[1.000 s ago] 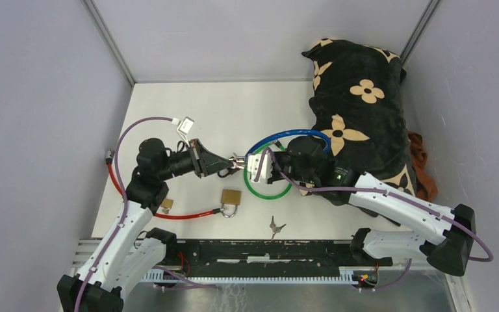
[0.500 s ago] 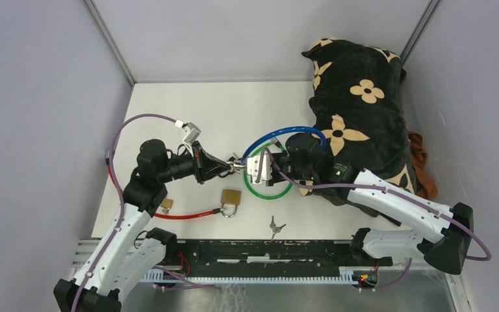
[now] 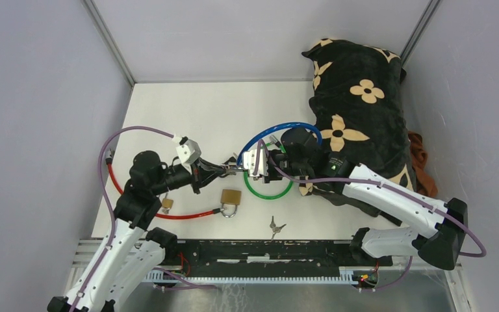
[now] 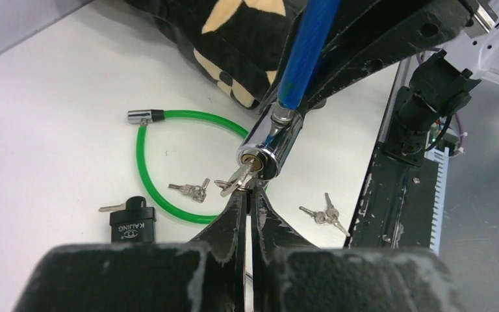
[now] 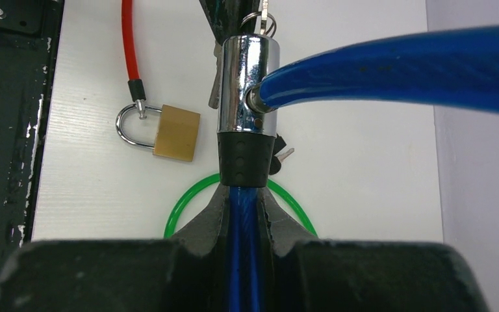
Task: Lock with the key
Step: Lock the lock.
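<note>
My right gripper [image 5: 245,195] is shut on the blue cable [image 5: 396,65] just behind the black collar of its chrome lock cylinder [image 5: 243,81], holding it above the table. The cable's other end is plugged into the cylinder's side. A small silver key [image 4: 243,174] sits in the keyhole at the cylinder's end face [image 4: 269,140]. Its ring carries a second key. My left gripper [image 4: 247,195] is shut on the key, fingers pressed together. From above, the left gripper [image 3: 229,168] and right gripper [image 3: 264,166] meet tip to tip at mid-table.
A green cable lock [image 3: 268,192] lies under the grippers, with a black padlock [image 4: 132,220] and loose keys [image 4: 190,190] beside it. A brass padlock [image 3: 231,197] on a red cable [image 3: 188,215] lies near left. Another key pair [image 3: 274,227] lies near the front rail. A black flowered cushion [image 3: 357,110] fills the right.
The left wrist has rolled about the key while its fingertips stayed at the cylinder; its forearm swung left and nearer. The right gripper and lock shifted slightly left.
</note>
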Robot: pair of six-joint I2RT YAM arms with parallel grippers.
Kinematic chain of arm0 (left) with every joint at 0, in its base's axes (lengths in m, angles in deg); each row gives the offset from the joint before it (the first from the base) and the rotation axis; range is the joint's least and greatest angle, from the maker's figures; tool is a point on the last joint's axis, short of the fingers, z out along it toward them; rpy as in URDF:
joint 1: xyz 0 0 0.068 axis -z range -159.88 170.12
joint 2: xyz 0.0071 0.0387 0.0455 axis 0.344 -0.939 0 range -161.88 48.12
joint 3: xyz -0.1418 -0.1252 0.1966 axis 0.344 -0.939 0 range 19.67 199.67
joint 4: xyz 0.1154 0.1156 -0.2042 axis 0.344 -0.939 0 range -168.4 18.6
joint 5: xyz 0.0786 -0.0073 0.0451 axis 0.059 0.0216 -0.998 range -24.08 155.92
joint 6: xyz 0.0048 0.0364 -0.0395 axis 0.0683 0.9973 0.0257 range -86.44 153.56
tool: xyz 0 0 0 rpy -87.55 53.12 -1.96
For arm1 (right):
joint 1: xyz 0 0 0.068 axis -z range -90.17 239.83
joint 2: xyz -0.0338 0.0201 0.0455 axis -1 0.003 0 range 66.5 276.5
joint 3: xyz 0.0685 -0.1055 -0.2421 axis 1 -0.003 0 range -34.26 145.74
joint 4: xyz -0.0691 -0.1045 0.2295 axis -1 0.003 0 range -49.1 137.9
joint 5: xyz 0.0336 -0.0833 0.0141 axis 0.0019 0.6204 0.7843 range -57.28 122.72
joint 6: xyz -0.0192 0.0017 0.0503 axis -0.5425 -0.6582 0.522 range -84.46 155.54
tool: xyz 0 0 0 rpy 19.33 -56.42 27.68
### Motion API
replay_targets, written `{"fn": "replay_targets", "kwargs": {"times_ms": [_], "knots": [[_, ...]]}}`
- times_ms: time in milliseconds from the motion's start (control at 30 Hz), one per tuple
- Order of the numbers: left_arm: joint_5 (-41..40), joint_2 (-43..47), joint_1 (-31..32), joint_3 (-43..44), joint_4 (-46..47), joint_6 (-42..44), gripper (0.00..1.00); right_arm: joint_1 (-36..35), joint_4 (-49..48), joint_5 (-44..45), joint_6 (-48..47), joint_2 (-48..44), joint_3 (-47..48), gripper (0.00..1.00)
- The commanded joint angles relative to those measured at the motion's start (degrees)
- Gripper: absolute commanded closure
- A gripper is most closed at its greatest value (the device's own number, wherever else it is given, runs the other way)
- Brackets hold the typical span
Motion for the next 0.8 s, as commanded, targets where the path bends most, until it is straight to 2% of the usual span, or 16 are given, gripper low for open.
{"fn": "replay_targets", "kwargs": {"times_ms": [0,167,267,433,533,600,667,767], "knots": [[0.9,1.3,0.9,-0.1,0.5,5.8,0.98,0.7,-5.0,-4.3,1.5,0.3,3.0,1.00],[2.5,1.2,0.9,0.8,-2.0,5.2,0.96,1.1,-4.1,-3.9,1.1,-0.4,2.4,1.00],[-1.5,1.6,0.8,2.1,-5.8,8.5,0.79,1.5,-3.9,-4.4,1.0,-1.3,1.8,1.00],[-9.4,1.6,0.8,4.4,-10.0,19.9,0.52,1.7,-2.2,-6.0,0.1,-1.8,2.0,1.00],[-5.8,2.2,0.8,5.5,-11.0,27.9,0.38,1.8,-1.6,-6.3,0.0,-1.4,2.0,1.00],[-2.9,3.1,0.8,5.7,-10.7,31.3,0.32,1.7,-1.5,-6.6,0.0,-1.3,2.0,1.00],[0.6,3.9,0.8,5.6,-9.7,33.3,0.30,1.8,-1.6,-7.0,0.1,-1.3,1.9,1.00],[5.2,3.5,0.8,4.7,-6.1,31.7,0.32,1.7,-1.6,-7.5,0.1,-0.9,2.3,1.00]]}}
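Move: The key in the blue lock's silver barrel is right at the left fingertips, about 1 cm to their right and level; the barrel's middle is some 4 cm right and 1 cm ahead. On the table roughly 16 cm below, the black padlock lies about 7 cm ahead and 1 cm right, the brass padlock about 4 cm back, straight below sideways. From the right hand the key is about 9 cm left, 1 cm ahead and 3 cm lower. The left hand, fingers still shut at the key, barely stirs at first, then opens them wide and lets go of it, dipping about 1.5 cm and drawing some 2 cm left, away from the barrel, before rising back to its old height while the wrist rolls about 25 degrees clockwise as seen from behind the hand. The right hand keeps its closed grip on the blue cable just beyond the barrel's black collar, steadying the lock with only about a 1 cm drift back. ##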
